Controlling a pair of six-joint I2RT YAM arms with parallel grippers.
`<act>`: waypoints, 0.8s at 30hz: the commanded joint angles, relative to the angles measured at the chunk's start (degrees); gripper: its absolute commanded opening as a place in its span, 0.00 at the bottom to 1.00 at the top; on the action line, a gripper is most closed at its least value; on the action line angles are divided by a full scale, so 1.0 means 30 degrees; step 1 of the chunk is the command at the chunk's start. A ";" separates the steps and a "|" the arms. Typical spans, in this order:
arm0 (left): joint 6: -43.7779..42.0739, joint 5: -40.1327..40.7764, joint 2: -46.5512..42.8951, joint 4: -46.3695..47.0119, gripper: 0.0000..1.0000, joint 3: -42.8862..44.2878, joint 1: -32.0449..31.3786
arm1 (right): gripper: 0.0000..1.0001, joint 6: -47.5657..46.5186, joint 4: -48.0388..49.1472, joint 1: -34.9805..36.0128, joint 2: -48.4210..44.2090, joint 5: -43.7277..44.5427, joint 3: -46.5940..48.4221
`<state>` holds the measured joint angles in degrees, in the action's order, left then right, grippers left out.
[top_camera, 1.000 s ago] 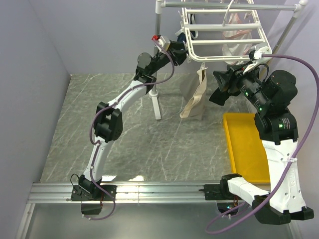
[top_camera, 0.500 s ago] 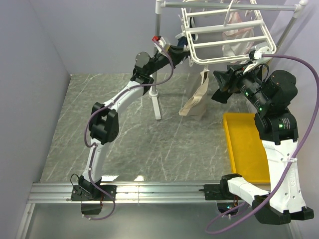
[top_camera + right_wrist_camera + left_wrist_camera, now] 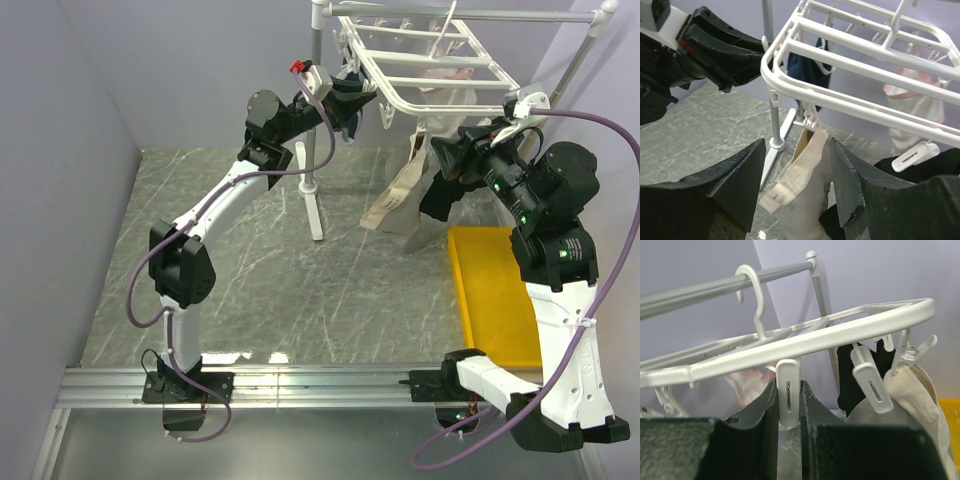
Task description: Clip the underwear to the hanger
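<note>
The white plastic hanger (image 3: 430, 75) hangs tilted from the grey rail by its hook; it also shows in the left wrist view (image 3: 815, 337) and the right wrist view (image 3: 865, 55). The taupe underwear (image 3: 398, 195) with a beige waistband dangles from one clip on the hanger's near bar (image 3: 805, 190) (image 3: 912, 390). My left gripper (image 3: 362, 100) (image 3: 789, 386) is shut on a white clip (image 3: 789, 400) at the hanger's left edge. My right gripper (image 3: 445, 165) (image 3: 796, 145) is open, its fingertips just short of the hanging underwear.
A yellow tray (image 3: 490, 300) lies at the right. The grey metal pole stand (image 3: 316, 190) stands behind the left arm. Navy briefs (image 3: 810, 67), a pink-white garment (image 3: 917, 107) and a black garment (image 3: 852, 375) also hang from the hanger.
My left arm has swung left and up with the clip in it, pulling the hanger's left side along and tilting it. The underwear has swung with it. The right arm has barely moved.
</note>
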<state>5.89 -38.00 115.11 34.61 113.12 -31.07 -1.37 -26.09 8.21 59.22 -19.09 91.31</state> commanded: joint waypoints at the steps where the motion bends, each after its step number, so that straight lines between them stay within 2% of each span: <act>1: -0.1230 -0.0868 -0.1308 -0.0754 0.00 -0.0207 -0.0336 | 0.61 -0.0043 0.1224 -0.0128 -0.0434 0.0270 -0.0289; 10: -0.1758 -0.1454 -0.2274 -0.1517 0.01 -0.0558 -0.0804 | 0.59 -0.0160 0.1693 -0.0304 -0.0463 0.1090 -0.0466; 11: -0.2658 -0.1629 -0.2392 -0.1604 0.00 -0.0645 -0.0893 | 0.59 -0.0160 0.1664 -0.0333 -0.0434 0.1149 -0.0436; 17: -0.3953 -0.1923 -0.3271 -0.2015 0.00 -0.1436 -0.1508 | 0.58 -0.0160 0.1868 -0.0568 -0.0287 0.1295 -0.0377; 24: -0.3986 -0.2040 -0.3711 -0.2074 0.01 -0.1408 -0.1772 | 0.57 -0.0277 0.2103 -0.0685 -0.0229 0.1471 -0.0552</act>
<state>-5.19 -41.34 108.14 26.65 108.22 -35.90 -1.56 -23.16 6.66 58.70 -15.68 89.67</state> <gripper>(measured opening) 0.194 0.575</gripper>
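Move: The left gripper already pinches a clip on the hanger's left rail; the hanger's near-left corner is about 7 cm back and 4 cm right of it. The open right gripper waits some 13 cm back and 14 cm right of the left one. From the right gripper, the half-clipped underwear hangs roughly 8 cm ahead, 5 cm left and 8 cm lower; a black garment hangs about 10 cm ahead, 5 cm right and 12 cm below. Keep the left gripper shut on the hanger's clip and draw it back about 5.5 cm and some 2 cm to the right, towards the right gripper, tilting the wrist some 10 degrees as the rail comes round. Let the right gripper shift a bit under 2 cm to the right, fingers still open and holding nothing. ##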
